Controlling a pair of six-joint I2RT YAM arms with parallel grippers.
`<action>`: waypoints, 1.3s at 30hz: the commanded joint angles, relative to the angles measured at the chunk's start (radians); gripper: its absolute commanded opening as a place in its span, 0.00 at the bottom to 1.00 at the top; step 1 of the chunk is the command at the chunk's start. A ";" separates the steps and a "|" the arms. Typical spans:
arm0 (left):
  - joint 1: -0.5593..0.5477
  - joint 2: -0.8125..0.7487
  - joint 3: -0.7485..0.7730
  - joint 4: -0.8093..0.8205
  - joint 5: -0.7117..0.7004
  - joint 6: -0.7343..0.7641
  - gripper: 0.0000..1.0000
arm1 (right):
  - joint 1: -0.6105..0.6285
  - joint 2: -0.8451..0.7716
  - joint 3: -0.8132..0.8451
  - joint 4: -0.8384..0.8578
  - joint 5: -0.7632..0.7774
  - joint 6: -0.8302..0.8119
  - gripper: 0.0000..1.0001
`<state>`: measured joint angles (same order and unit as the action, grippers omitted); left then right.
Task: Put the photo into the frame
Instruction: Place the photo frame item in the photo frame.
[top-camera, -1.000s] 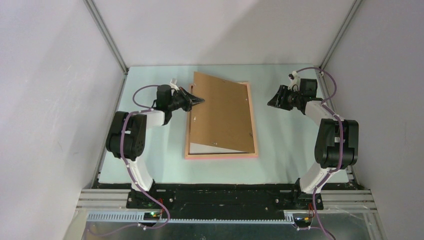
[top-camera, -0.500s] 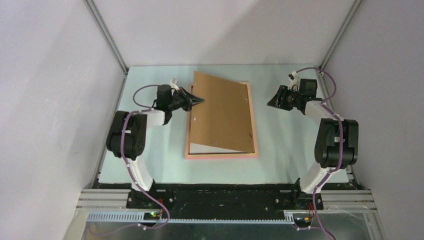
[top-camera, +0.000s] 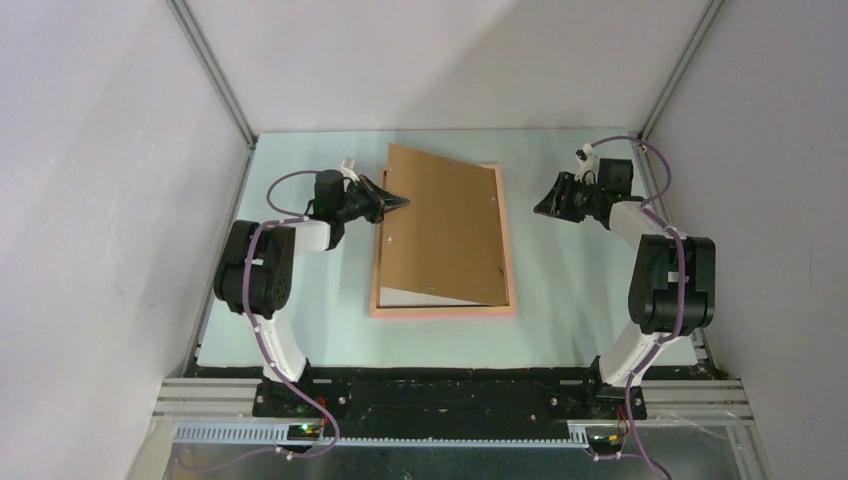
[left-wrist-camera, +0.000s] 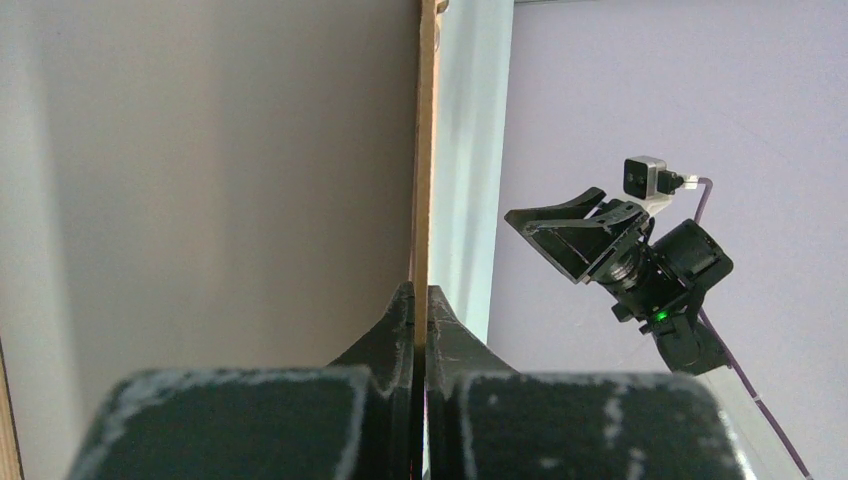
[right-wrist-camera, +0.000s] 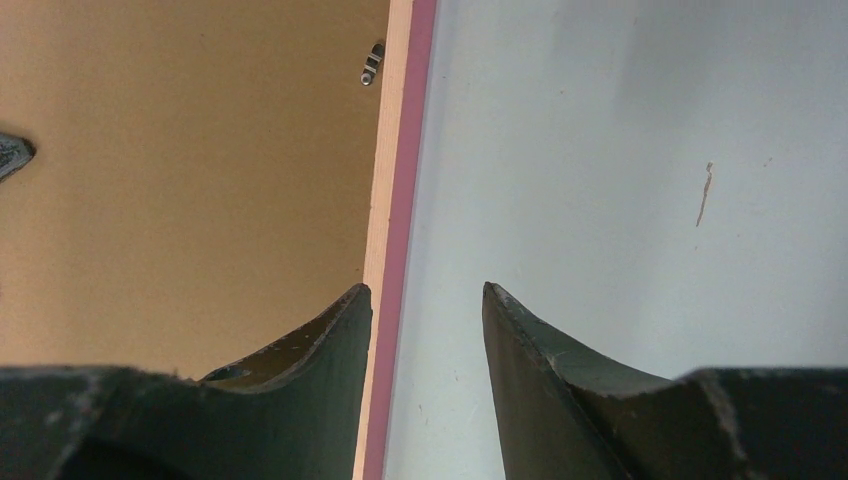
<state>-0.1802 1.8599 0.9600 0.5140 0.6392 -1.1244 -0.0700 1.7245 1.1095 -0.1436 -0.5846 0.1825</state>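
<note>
The salmon-pink frame lies flat in the middle of the table. The brown backing board lies skewed over it, its left edge lifted. My left gripper is shut on that left edge; the left wrist view shows the thin board edge pinched between the fingertips. A white sheet shows under the board's near edge; its picture side is hidden, so I cannot tell whether it is the photo. My right gripper is open and empty, over the table just right of the frame's right rail.
A small metal clip sits on the board near the frame's right rail. The pale green table is ringed by white walls with metal posts at the back corners. The right gripper shows in the left wrist view.
</note>
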 joint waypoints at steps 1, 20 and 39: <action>-0.007 -0.005 0.045 0.066 0.027 0.001 0.00 | -0.002 0.003 -0.001 0.027 -0.011 -0.012 0.49; -0.008 -0.035 0.008 0.031 -0.014 0.038 0.29 | -0.001 0.007 -0.002 0.025 -0.010 -0.013 0.49; -0.008 -0.075 -0.001 -0.092 -0.074 0.117 0.59 | -0.002 0.002 -0.001 0.021 -0.011 -0.017 0.49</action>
<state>-0.1810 1.8362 0.9554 0.4339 0.5880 -1.0527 -0.0700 1.7264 1.1095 -0.1436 -0.5846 0.1822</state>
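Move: The backing board is pinched by its raised left edge in the left hand, with its middle about 6 cm back, 9 cm to the right and 4 cm lower. The frame it is going into has its middle some 8 cm back, 9 cm to the right and 9 cm below. From the idle right hand, the frame's middle is roughly 25 cm to the left, 7 cm back and 9 cm below. The backing board's left edge is let go of: the left fingers, shut at first, stay almost in place and open to a little over half. Only late does the hand ease about 1 cm down and 1 cm left, away from the board's middle. The board's edge comes to rest on the lower finger, still between the spread fingers. ##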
